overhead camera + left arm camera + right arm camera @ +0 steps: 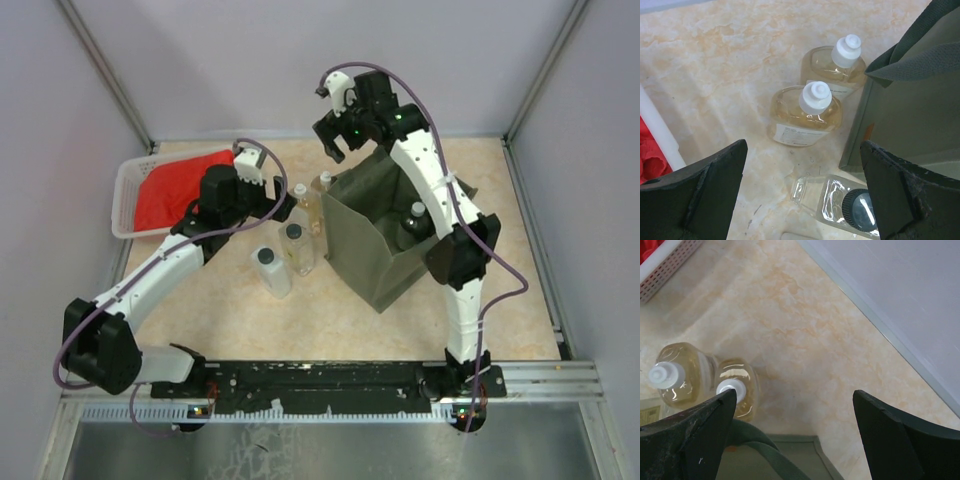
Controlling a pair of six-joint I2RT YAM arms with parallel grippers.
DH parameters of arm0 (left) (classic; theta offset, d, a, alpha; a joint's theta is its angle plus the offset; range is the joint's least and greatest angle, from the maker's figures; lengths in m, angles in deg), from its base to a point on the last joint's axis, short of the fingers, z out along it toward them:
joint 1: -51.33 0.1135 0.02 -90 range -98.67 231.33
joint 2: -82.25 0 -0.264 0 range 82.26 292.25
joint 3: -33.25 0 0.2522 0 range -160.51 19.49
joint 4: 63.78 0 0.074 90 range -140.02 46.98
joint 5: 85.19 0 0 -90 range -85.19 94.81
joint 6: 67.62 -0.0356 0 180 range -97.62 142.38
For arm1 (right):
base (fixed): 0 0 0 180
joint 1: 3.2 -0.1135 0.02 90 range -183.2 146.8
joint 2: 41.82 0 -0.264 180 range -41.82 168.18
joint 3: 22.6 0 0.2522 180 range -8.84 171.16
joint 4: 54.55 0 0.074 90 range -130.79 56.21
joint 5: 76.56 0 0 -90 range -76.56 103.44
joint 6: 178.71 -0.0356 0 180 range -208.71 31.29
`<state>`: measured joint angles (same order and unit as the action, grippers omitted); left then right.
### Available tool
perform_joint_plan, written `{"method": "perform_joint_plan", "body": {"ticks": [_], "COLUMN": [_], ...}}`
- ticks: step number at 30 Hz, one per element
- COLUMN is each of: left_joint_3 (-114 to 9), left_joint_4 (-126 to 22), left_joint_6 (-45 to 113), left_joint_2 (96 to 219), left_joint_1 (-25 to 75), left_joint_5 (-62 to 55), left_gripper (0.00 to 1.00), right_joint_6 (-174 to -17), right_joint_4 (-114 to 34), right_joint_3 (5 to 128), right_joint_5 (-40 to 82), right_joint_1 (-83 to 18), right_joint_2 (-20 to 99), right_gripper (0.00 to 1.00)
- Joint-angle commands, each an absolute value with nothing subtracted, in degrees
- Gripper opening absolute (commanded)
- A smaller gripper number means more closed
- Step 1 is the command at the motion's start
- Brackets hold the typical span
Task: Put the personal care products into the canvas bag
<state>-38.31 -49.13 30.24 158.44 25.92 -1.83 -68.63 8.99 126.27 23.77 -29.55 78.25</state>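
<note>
The olive canvas bag (375,245) stands open mid-table. Two amber bottles with white caps (300,197) (323,184) stand by its left side. The clear bottle with black cap (296,242) and the white bottle with dark-grey cap (269,268) stand in front of them. My left gripper (283,208) is open above the clear bottle (832,197), with the amber bottles (807,117) (835,62) ahead and the bag (910,110) on its right. My right gripper (335,140) is open and empty, high over the bag's far corner (805,460). A capped object (415,213) shows inside the bag.
A white lattice basket (128,200) holding a red cloth (175,190) sits at the left, behind my left arm. Its corner shows in the right wrist view (665,265). Grey walls close the table at the back and sides.
</note>
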Motion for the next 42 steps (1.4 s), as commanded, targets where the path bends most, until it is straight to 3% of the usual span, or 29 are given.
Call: {"method": "perform_joint_plan", "body": {"ticks": [1, 20, 33, 38, 42], "left_joint_3": [-36.9, -34.2, -34.4, -34.7, -34.6], "left_joint_4": [-49.8, -50.8, -51.0, -51.1, -51.0], "left_joint_6": [30.2, 30.6, 30.5, 30.2, 30.3], "left_joint_2": [156.4, 154.8, 155.4, 155.6, 155.7], "left_joint_1": [25.7, 25.8, 25.8, 25.9, 26.0], "left_joint_5": [-1.2, 0.5, 0.3, 0.4, 0.5], "left_gripper": [1.00, 1.00, 1.00, 1.00, 1.00], "right_joint_6": [-64.9, -61.6, -61.0, -61.4, -61.4], "right_joint_4": [11.0, 13.5, 6.7, 3.6, 2.7], "right_joint_3": [129.1, 120.0, 112.9, 110.8, 109.8], "right_joint_5": [25.4, 22.0, 22.3, 22.9, 23.0], "right_joint_1": [-31.9, -34.7, -36.2, -36.2, -36.2], "right_joint_2": [79.7, 82.1, 82.9, 82.8, 82.7], "right_gripper": [0.99, 0.98, 0.88, 0.80, 0.59]}}
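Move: The right hand hangs empty about 20 cm above the middle of the farther amber pump bottle, which stands roughly 4 cm back and 4 cm to its left. The other amber bottle is some 6 cm left of that one and 3 cm nearer the bases; the clear dark-capped bottle is about 11 cm nearer and 7 cm left of it. The bag's middle lies about 10 cm back and 12 cm right of the hand. From the left hand, the farther bottle is some 7 cm ahead, 9 cm right and 15 cm lower. The right hand sinks about 15 cm, easing some 4 cm back and 4 cm left, past the far-left rim of the bag onto the farther amber bottle, while the wrist tips the fingers roughly 20 degrees more steeply down. The fingers come down wide open on either side of the bottle just below its white pump cap, then close by about a third at the end until the pads are at the bottle's sides, apparently just starting to pinch it. ##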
